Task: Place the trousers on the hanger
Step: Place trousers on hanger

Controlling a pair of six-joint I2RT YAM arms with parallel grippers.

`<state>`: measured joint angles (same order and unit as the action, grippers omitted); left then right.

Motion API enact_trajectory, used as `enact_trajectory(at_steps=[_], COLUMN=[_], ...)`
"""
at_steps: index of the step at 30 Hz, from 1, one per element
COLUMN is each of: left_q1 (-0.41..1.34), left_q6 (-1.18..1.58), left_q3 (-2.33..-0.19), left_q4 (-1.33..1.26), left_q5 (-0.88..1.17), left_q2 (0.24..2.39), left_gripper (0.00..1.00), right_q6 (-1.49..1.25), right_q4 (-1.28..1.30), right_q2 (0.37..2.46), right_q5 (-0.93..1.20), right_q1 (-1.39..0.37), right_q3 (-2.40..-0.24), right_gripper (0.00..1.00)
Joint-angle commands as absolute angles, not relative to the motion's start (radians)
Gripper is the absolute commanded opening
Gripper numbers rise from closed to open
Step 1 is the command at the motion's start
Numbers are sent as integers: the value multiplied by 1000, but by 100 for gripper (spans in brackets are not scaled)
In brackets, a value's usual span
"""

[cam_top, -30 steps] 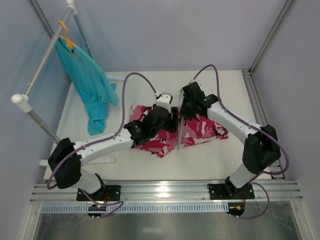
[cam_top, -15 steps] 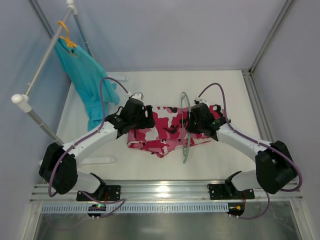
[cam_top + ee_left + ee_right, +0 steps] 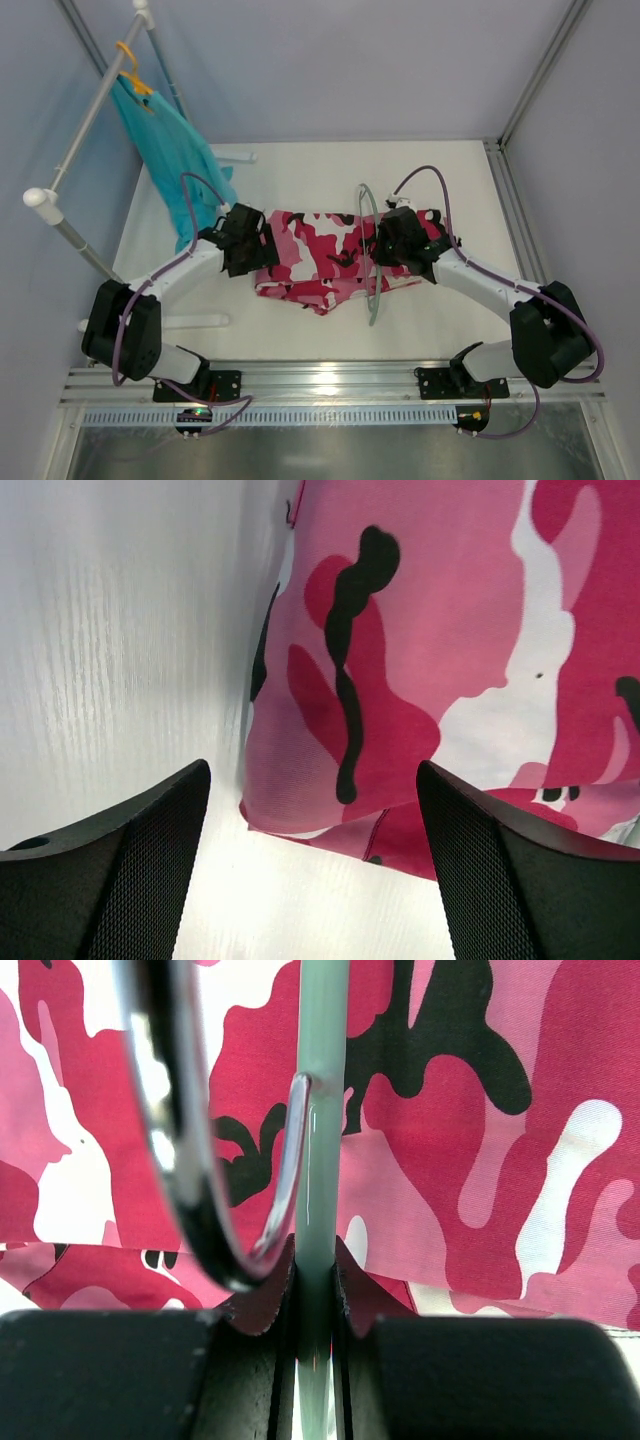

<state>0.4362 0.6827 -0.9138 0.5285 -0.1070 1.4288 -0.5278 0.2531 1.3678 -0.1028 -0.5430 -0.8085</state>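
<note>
The pink camouflage trousers (image 3: 320,258) lie folded in the middle of the table. Across their right part, on edge, stands the pale mint hanger (image 3: 371,262), with cloth showing on both sides of it. My right gripper (image 3: 384,245) is shut on the hanger. In the right wrist view its jaws (image 3: 316,1290) pinch the green rod (image 3: 321,1110), with the metal hook (image 3: 165,1110) beside it and the trousers (image 3: 480,1120) below. My left gripper (image 3: 262,246) is open at the trousers' left end. In the left wrist view its fingers (image 3: 120,870) straddle the cloth edge (image 3: 400,630) with nothing between them.
At the back left, a teal garment (image 3: 175,160) hangs from an orange hanger (image 3: 130,65) on a white tube rack (image 3: 88,125). An aluminium rail (image 3: 330,385) runs along the near edge, and enclosure walls stand on all sides.
My left gripper has opened wider and drawn back leftward from the middle of the trousers to their left end. The trousers still lie folded. The right arm lowered the hanger, then stayed still.
</note>
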Motion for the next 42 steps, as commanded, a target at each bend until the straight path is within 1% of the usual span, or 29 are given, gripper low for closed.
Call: enact_trajectory(at_steps=[1, 2, 3, 5, 6, 9, 10, 12, 14, 16, 17, 18, 20, 21, 24, 30, 35, 37, 39, 41, 42], left_q1=[417, 394, 381, 356, 353, 354, 356, 363, 382, 396, 394, 396, 394, 393, 382, 356, 356, 354, 353, 353, 353], left_q6=[707, 713, 725, 733, 733, 716, 706, 693, 681, 672, 683, 696, 718, 722, 732, 749, 742, 727, 713, 689, 678], left_q3=[-879, -853, -841, -824, -819, -845, -876, -920, -982, -977, -962, -945, -890, -878, -839, -821, -876, -923, -981, -1080, -1107], left_q4=[516, 493, 482, 480, 488, 537, 558, 627, 652, 595, 565, 542, 491, 485, 480, 492, 509, 488, 508, 532, 543], left_q5=[-43, -22, -8, -5, -14, -18, -17, -31, -28, 50, 104, 116, 123, 115, 100, 14, 21, 38, 11, 9, -27], left_q2=[1439, 1454, 1462, 1480, 1483, 1448, 1431, 1376, 1344, 1315, 1313, 1316, 1350, 1371, 1454, 1543, 1525, 1483, 1485, 1514, 1561], left_gripper=[83, 81, 71, 62, 60, 60, 64, 66, 67, 64, 59, 41, 27, 16, 1, 0, 1, 6, 7, 5, 3], right_q6=[-477, -473, -472, -468, -469, -468, -469, -469, -468, -468, -468, -468, -468, -468, -465, -456, -453, -459, -463, -468, -468], right_q4=[258, 258, 259, 258, 258, 258, 259, 258, 258, 258, 258, 256, 252, 250, 250, 247, 247, 247, 239, 235, 235], right_q2=[1387, 1388, 1390, 1388, 1390, 1387, 1384, 1375, 1370, 1368, 1368, 1370, 1371, 1371, 1374, 1364, 1356, 1355, 1348, 1345, 1345], right_q5=[-137, -141, -143, -144, -144, -140, -140, -140, -138, -133, -135, -133, -135, -133, -133, -132, -126, -109, -98, -92, -91], right_q1=[-548, -548, -548, -546, -546, -546, -546, -545, -545, -545, -545, -543, -543, -542, -538, -523, -515, -514, -514, -515, -514], right_q3=[-770, -770, -769, -765, -764, -761, -759, -756, -756, -758, -758, -758, -756, -756, -756, -742, -738, -738, -735, -732, -730], right_gripper=[4, 4, 4, 4, 4, 4, 4, 4, 4, 4, 4, 4, 4, 4, 4, 4, 4, 4, 4, 4, 4])
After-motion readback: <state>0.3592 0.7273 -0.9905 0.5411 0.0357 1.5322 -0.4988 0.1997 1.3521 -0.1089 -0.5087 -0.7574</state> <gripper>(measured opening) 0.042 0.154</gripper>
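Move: The trousers' left end lies right under the open left hand, its middle some 3 cm ahead, 1 cm to the right and 6 cm below; its near left corner is about 3 cm back and 2 cm to the left of that hand. The held green hanger stands some 24 cm to the left hand's right, about level. From the right hand, the trousers' middle is around 5 cm left, 1 cm ahead and 7 cm down, their left end 25 cm left and 2 cm ahead. Over the trousers' left end the left hand dips about 4 cm, bobs up some 8 cm as its fingers shut on nothing, then drops quickly about 10 cm and slightly back towards the cloth before rising forward again; whether it touches the cloth can't be seen. The right hand keeps its grip on the hanger and late on eases it a centimetre or so to the right. ##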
